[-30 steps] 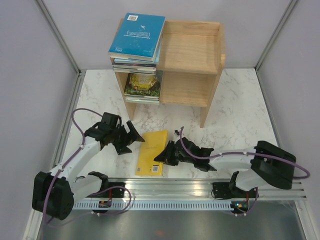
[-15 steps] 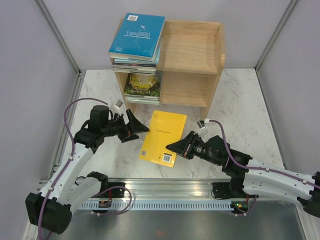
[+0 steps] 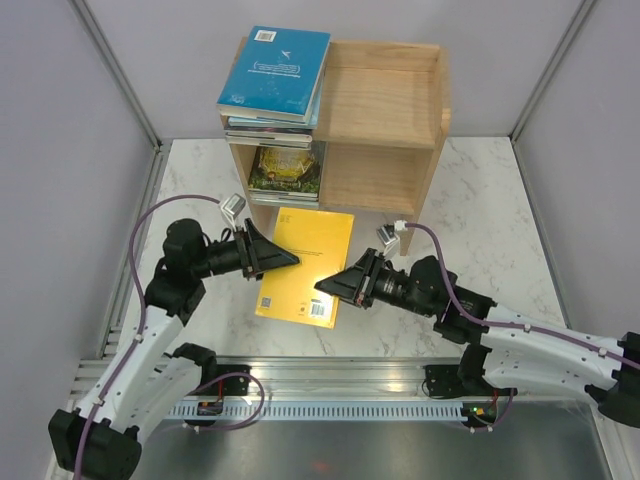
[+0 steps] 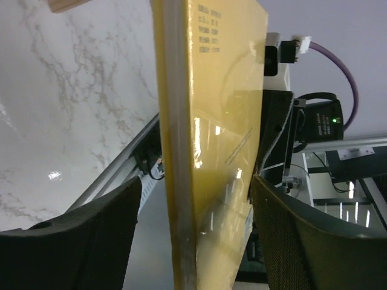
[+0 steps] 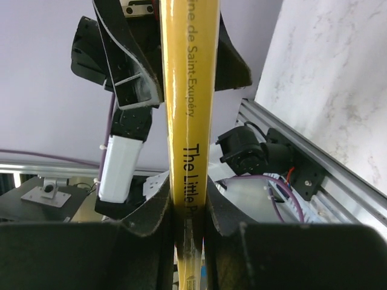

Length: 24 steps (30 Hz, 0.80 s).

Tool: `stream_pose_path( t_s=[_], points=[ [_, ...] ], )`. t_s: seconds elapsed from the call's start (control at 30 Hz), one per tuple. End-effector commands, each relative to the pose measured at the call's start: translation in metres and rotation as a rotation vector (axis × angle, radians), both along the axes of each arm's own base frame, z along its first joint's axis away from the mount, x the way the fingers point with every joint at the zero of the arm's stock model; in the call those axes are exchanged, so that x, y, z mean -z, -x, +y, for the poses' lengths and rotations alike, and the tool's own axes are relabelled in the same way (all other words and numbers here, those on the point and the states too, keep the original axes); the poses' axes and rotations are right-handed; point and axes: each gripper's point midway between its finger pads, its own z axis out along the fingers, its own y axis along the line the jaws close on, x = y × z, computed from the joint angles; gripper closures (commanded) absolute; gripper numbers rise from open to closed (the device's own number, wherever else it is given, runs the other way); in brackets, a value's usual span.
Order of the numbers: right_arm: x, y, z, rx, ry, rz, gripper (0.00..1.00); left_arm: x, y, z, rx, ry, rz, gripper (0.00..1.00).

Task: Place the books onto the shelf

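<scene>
A yellow book [image 3: 305,265] hangs tilted above the table, in front of the shelf [image 3: 390,100]. My right gripper [image 3: 330,284] is shut on its spine [image 5: 187,121], the pads pressed on both covers. My left gripper [image 3: 284,258] straddles the opposite long edge of the yellow book [image 4: 211,121]; it is open, with a gap showing beside one finger [image 4: 91,223]. A stack of books with a teal cover [image 3: 275,72] on top lies on the left of the shelf's upper tier. A green illustrated book [image 3: 287,168] lies in the lower tier.
The right half of both shelf tiers [image 3: 385,175] is bare wood. The marble tabletop [image 3: 480,230] spreads around the shelf. A metal rail [image 3: 330,375] with the arm bases runs along the near edge, and grey walls close in both sides.
My right gripper has lifted the yellow book off the table and carried it back toward the shelf. My left gripper has swung in over the book's far edge, its jaws narrowing.
</scene>
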Motion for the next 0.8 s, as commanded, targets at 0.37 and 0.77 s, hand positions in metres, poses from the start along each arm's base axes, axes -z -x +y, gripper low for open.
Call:
stream_pose_path(
  t_s=[0.37, 0.77],
  points=[
    [-0.102, 0.008, 0.030, -0.136, -0.253, -0.144, 1.00, -0.087, 0.026, 0.000, 0.069, 0.201, -0.152, 0.98],
    [-0.099, 0.009, 0.014, -0.091, -0.267, -0.105, 0.34, -0.108, 0.000, 0.009, -0.125, 0.145, -0.135, 0.98]
  ],
)
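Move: Reaching in from the book's left side, the left hand has its open fingers around the raised yellow book, whose middle is about 3 cm to its right, 1 cm back and level with it. The green-topped stack on the lower shelf is roughly 18 cm ahead, 1 cm left and 6 cm lower; the blue-topped stack is directly above that, some 20 cm higher than the hand. From the right hand, still gripping the book, its middle is about 4 cm ahead and 3 cm left. Closing on the yellow book's left side, one finger above and one below, the left hand pinches it while rising about 8 cm. The right hand first brings the book some 3 cm left into that grip, rising too, then opens its fingers and lets go, having climbed about 5 cm but staying around the right edge. The left wrist rolls nearly 10 degrees. ##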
